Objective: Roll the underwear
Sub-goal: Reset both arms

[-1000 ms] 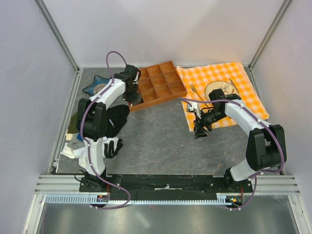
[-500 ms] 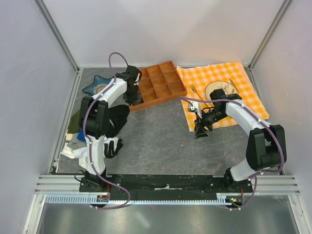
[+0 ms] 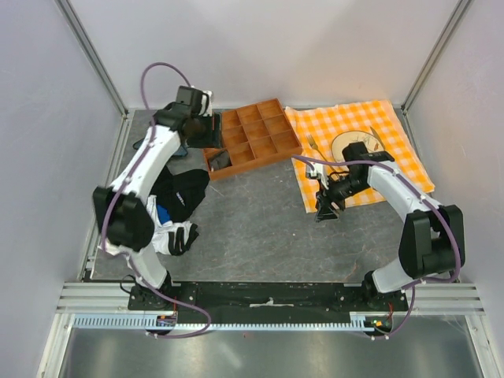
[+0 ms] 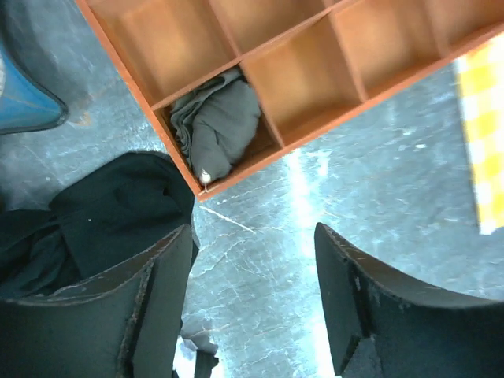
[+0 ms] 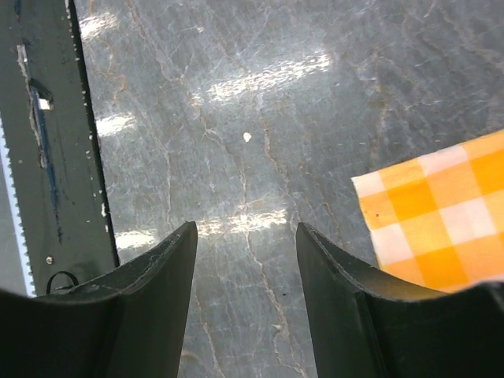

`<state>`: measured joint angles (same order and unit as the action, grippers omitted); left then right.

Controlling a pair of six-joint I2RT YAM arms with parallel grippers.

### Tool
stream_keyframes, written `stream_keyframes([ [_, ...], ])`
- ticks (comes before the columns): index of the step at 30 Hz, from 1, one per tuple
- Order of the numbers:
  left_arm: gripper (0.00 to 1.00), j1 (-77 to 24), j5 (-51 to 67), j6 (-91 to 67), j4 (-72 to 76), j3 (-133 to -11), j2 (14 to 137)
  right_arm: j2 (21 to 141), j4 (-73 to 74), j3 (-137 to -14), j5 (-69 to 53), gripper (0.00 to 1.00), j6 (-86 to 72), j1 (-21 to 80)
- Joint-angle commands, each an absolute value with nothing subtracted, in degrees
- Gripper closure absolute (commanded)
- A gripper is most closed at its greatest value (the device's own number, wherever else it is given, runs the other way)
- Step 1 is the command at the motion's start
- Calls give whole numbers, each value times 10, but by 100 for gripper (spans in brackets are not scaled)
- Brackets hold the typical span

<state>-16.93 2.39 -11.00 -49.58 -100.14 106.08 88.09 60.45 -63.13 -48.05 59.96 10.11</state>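
Observation:
The underwear (image 4: 216, 130) is a bunched charcoal-grey bundle lying in the near-left corner compartment of the wooden tray (image 4: 331, 118). It also shows in the top view (image 3: 220, 160), inside the tray (image 3: 272, 130). My left gripper (image 4: 252, 236) is open and empty. It hangs high above the table beside the tray's left end (image 3: 203, 132), apart from the underwear. My right gripper (image 5: 246, 228) is open and empty over bare table. In the top view it (image 3: 325, 206) is near the front corner of the checked cloth.
A larger black garment (image 3: 183, 189) lies left of the tray, also in the left wrist view (image 4: 110, 205). A white-and-black cloth (image 3: 177, 236) lies nearer the left base. A blue star dish (image 3: 148, 143) sits far left. An orange checked cloth (image 3: 354, 126) holds a plate (image 3: 354, 146).
My left arm has risen and pulled back from the tray's near-left compartment, leaving the underwear in it. My right gripper has barely moved.

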Motion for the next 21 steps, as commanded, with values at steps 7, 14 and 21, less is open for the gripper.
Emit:
stream_keyframes([
  [7,27,-150,152,-91,-338,-724,641,742,404,-699,-349,26,373,75],
  [14,13,-142,84,-86,-351,-579,390,658,168,-711,-180,2,64,63],
  [21,11,-142,50,-95,-395,-530,285,662,192,-740,-58,2,-69,63],
])
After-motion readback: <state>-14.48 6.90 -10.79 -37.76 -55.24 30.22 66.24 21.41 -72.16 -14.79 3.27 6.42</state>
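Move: The dark underwear already lies in the tray's near-left compartment, about 14 cm below the open left hand and only about 1 cm ahead, level sideways. From that hand, the black shirt is some 10 cm back and 10 cm left, the star dish about 6 cm ahead and 13 cm left. From the right hand, the underwear lies some 18 cm ahead and 24 cm left; the plate is about 20 cm ahead and 9 cm right, the fork 17 cm ahead and 1 cm right. Back towards its own base and up goes the empty left hand, away from the tray and underwear: about 22 cm back, 14 cm up and a little left, rising first, fingers tipping up some 40 degrees and spreading wider. The right arm lifts strongly while reaching forward over the checked cloth and slightly right, swinging its fingers clockwise from leftward to forward, tilting them up and opening fully. ##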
